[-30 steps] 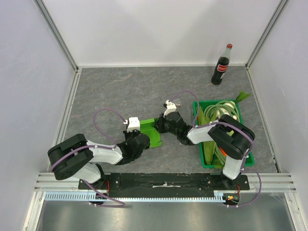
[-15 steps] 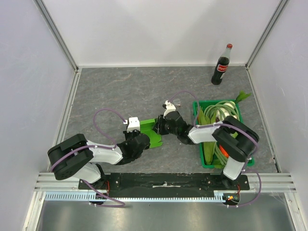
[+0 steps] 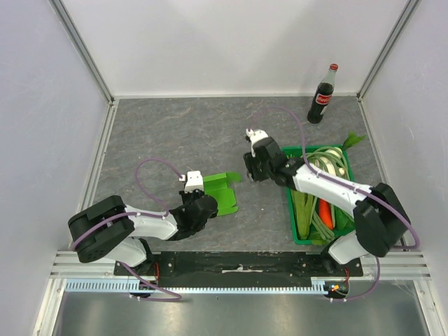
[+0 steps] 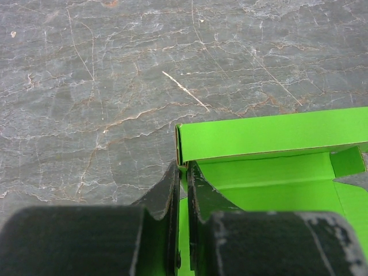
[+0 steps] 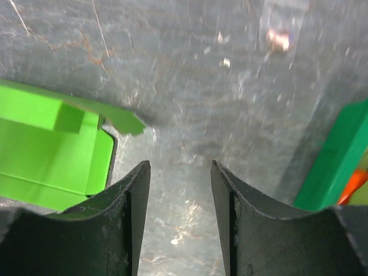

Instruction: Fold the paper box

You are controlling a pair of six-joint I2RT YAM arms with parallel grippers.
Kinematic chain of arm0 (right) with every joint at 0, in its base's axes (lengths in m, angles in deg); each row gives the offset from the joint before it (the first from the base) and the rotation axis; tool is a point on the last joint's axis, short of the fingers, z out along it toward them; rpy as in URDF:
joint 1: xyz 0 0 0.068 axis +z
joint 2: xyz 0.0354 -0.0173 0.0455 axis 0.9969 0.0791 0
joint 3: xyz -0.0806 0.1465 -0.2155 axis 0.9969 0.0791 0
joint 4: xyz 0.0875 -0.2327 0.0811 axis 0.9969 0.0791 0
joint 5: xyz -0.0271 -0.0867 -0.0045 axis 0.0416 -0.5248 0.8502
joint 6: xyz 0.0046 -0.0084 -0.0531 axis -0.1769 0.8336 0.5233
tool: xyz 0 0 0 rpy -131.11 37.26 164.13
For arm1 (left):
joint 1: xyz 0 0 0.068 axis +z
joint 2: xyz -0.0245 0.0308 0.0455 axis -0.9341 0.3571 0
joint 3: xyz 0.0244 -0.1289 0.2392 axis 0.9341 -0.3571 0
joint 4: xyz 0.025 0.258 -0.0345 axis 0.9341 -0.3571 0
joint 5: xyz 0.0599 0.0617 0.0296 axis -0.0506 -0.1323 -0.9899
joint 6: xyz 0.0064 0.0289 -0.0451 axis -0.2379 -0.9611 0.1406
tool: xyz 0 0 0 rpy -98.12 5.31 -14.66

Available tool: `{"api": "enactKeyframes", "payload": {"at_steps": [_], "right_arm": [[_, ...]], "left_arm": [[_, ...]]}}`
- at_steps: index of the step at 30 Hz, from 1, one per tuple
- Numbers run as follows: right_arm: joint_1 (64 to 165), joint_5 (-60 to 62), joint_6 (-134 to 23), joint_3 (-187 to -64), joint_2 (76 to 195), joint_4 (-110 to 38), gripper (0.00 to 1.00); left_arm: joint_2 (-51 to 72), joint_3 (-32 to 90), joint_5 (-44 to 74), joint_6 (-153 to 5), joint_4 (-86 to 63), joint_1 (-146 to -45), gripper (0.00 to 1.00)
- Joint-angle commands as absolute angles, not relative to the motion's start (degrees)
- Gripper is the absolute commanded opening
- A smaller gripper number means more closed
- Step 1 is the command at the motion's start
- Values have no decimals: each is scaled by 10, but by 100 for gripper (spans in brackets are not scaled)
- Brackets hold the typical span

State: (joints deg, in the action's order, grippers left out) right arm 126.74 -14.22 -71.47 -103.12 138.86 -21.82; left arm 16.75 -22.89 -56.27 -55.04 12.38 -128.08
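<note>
The paper box (image 3: 224, 190) is a lime-green card piece lying left of the table's middle, partly folded, with one wall raised. My left gripper (image 3: 210, 201) is shut on the near corner of that wall. In the left wrist view its jaws (image 4: 183, 171) pinch the thin card edge of the paper box (image 4: 270, 138). My right gripper (image 3: 249, 174) hangs open above the table, just right of the box and apart from it. The right wrist view shows only bare table between its fingers (image 5: 179, 172), with the box (image 5: 40, 155) to the left, one small flap sticking out.
A dark-green plastic crate (image 3: 308, 241) of vegetables stands at the right, under the right arm, and its wall (image 5: 339, 155) shows in the right wrist view. A cola bottle (image 3: 322, 94) stands at the back right. White walls enclose the grey stone-pattern table (image 3: 175, 133).
My right gripper has let go of the box's right end, opened, and pulled back up and to the right. The left gripper keeps its hold and has not moved.
</note>
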Motion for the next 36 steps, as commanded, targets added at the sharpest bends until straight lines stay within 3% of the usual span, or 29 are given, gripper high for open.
{"api": "enactKeyframes", "payload": {"at_steps": [1, 9, 28, 31, 35, 36], "right_arm": [[1254, -96, -572, -1155, 1446, -141, 54], [1256, 9, -467, -1230, 1527, -134, 50], [1283, 56, -485, -1221, 1561, -194, 33], [1292, 61, -519, -1225, 1568, -192, 23], [1316, 26, -602, -1229, 1566, -180, 0], [1318, 10, -628, -1228, 1566, -177, 0]], "left_arm": [[159, -232, -572, -528, 146, -1285, 2], [163, -229, -568, -529, 148, -1285, 2], [162, -228, -567, -538, 149, -1286, 2], [164, -225, -566, -539, 148, -1286, 2], [163, -225, -563, -539, 148, -1286, 2], [162, -226, -563, -538, 148, -1287, 2]]}}
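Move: The box's end tab, sticking out at the right end of its far wall, lies about 7 cm left of the right hand, 1 cm ahead and 2 cm below; the box's middle is some 13 cm left, 6 cm back and 6 cm below that hand. A clear scrap on the table lies 13 cm ahead and 3 cm right of the right hand, 9 cm down. From the left hand, already pinching the wall's left end, the tab is roughly 15 cm right and 2 cm ahead. The right hand arcs in to the box's far right corner: first forward, left and up by 3 to 4 cm, then down and finally left and back beside the tab, ending some 8 cm to the left and about 1 cm lower, turned nearly 30 degrees counter-clockwise. Its half-open fingers narrow on the way and shut at the last, pinching the corner where the tab meets the far wall, while the left hand stays put and keeps its hold on the wall's left end. ##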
